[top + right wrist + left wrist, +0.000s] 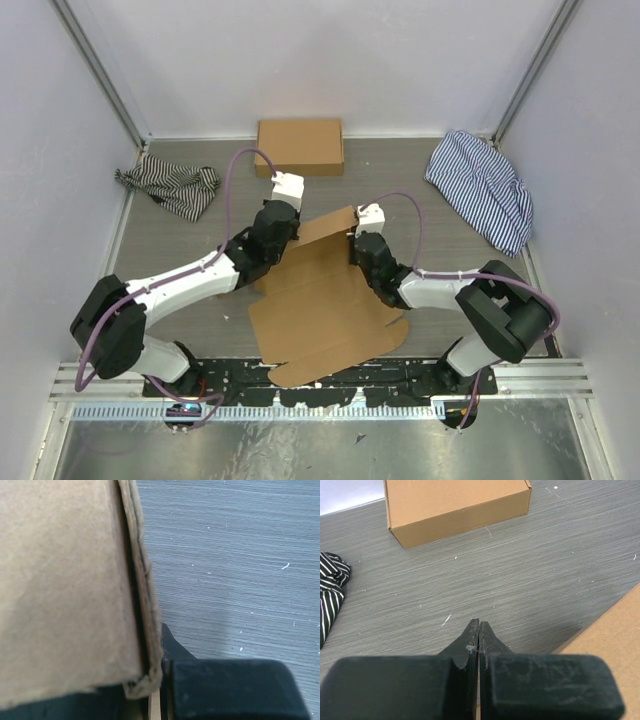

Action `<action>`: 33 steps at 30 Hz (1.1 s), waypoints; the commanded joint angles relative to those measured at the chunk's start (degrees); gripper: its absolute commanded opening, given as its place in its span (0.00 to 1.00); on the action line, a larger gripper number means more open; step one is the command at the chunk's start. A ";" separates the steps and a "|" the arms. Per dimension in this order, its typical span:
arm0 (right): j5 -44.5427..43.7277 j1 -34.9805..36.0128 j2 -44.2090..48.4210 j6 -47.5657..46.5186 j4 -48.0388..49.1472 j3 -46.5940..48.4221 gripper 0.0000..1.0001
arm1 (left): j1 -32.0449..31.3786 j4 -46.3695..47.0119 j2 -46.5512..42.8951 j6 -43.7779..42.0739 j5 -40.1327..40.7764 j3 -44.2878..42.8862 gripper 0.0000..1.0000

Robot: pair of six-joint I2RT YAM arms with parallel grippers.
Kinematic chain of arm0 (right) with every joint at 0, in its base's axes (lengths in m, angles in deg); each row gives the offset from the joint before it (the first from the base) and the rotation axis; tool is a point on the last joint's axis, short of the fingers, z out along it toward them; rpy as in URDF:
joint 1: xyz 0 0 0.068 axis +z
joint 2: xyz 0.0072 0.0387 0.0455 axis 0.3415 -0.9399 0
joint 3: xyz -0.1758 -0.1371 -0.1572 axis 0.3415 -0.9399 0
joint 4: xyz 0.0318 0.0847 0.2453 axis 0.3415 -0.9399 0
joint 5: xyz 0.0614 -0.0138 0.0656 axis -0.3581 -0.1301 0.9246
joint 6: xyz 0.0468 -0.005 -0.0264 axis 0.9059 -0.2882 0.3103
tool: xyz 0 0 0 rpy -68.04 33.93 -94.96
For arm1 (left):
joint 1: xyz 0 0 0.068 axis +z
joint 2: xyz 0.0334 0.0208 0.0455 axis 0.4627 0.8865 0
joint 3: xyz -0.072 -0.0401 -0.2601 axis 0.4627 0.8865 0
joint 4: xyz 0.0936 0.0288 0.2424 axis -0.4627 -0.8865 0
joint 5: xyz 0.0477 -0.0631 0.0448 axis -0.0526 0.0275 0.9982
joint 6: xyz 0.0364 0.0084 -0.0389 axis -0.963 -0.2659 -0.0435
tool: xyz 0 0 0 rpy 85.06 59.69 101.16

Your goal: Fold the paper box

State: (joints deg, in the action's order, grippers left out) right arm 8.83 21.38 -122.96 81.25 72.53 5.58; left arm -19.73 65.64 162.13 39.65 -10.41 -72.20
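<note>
The paper box (322, 312) lies flat in the middle of the table, a brown die-cut sheet with one far flap (325, 228) raised between the two grippers. My right gripper (358, 228) is shut on the right edge of that flap; up close the cardboard (65, 580) fills the left of the right wrist view and hides the left finger, with the right finger (172, 647) pressed against it. My left gripper (285, 207) sits at the flap's left end with its jaws (479, 627) shut tip to tip over the table. A corner of the cardboard (612, 630) shows to its right.
A neat closed brown box (300, 146) (455, 505) stands at the back middle, also ahead of the left gripper. A dark striped cloth (170, 187) lies at the back left and a blue striped cloth (482, 190) at the back right. Walls enclose three sides.
</note>
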 commanded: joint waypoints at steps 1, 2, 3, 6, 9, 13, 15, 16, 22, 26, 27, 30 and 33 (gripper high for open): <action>-8.58 0.35 -0.62 4.98 4.97 0.73 0.01 | -0.90 -4.94 -0.16 0.15 0.04 1.82 0.06; -8.87 0.38 -0.61 5.09 4.87 0.56 0.01 | -0.94 -5.11 -0.22 0.06 0.33 1.82 0.06; -9.26 0.49 -0.49 5.26 4.70 0.38 0.05 | -0.96 -5.27 -0.29 -0.05 0.60 1.87 0.06; -9.03 0.44 0.53 5.21 4.76 -0.56 0.32 | -0.91 -5.52 -0.70 -0.44 0.82 1.92 0.06; -8.14 0.49 2.56 5.05 4.26 -1.25 0.48 | -0.94 -6.37 -1.25 -0.95 1.55 1.65 0.06; -5.35 0.49 6.02 3.84 -1.56 0.59 0.55 | -0.91 -8.32 -2.17 -1.31 2.05 0.71 0.05; -4.19 0.49 7.71 2.96 -7.66 2.33 0.56 | -0.92 -9.61 -2.31 -1.17 2.77 -0.15 0.05; -3.03 0.48 9.28 2.17 -9.82 2.73 0.56 | -0.93 -9.97 -2.39 -1.13 2.81 -0.30 0.05; 2.53 0.58 18.40 -0.41 -25.35 5.86 0.57 | -0.94 -10.83 -3.36 -1.14 4.66 -0.13 0.06; 3.04 0.53 23.84 -1.46 -30.61 6.43 0.57 | -0.91 -11.88 -4.85 -1.19 6.33 -0.44 0.12; 3.30 0.55 25.03 -1.91 -31.41 6.55 0.57 | -0.95 -12.70 -5.55 -0.94 7.05 -0.78 0.14; 4.53 0.57 28.08 -2.38 -33.85 8.02 0.57 | -0.88 -15.50 -8.62 -0.18 9.65 -1.44 0.22; 7.10 0.51 29.05 -2.60 -36.71 11.30 0.57 | -0.18 -20.11 -14.08 1.37 11.41 -2.62 0.30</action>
State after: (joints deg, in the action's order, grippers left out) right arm 12.77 21.92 -95.75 79.87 39.67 11.26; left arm -20.54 51.52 154.67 39.13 -3.17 -72.31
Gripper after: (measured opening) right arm 0.571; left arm 0.276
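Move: The right fingers still pinch the side wall of the paper box just under its raised right corner, which is about 2 cm ahead, 1 cm left and 2 cm above. From that hand the box's flat front sheet lies some 14 cm back, 5 cm left and 8 cm below. The left hand is over the wall's other end: the box's left corner is roughly 4 cm left, 2 cm back and 4 cm below, the finished carton straight ahead by 21 cm and 16 cm below. The right fingers let go of the side wall, opening to a bit over half while edging about 1.5 cm right, then the hand backs out some 5 cm and climbs about 9 cm, away from the right corner. Meanwhile the left hand drifts left about 4 cm and back 2 cm along the raised wall towards the left corner, slowly at first, its shut fingers parting slightly only near the end. ##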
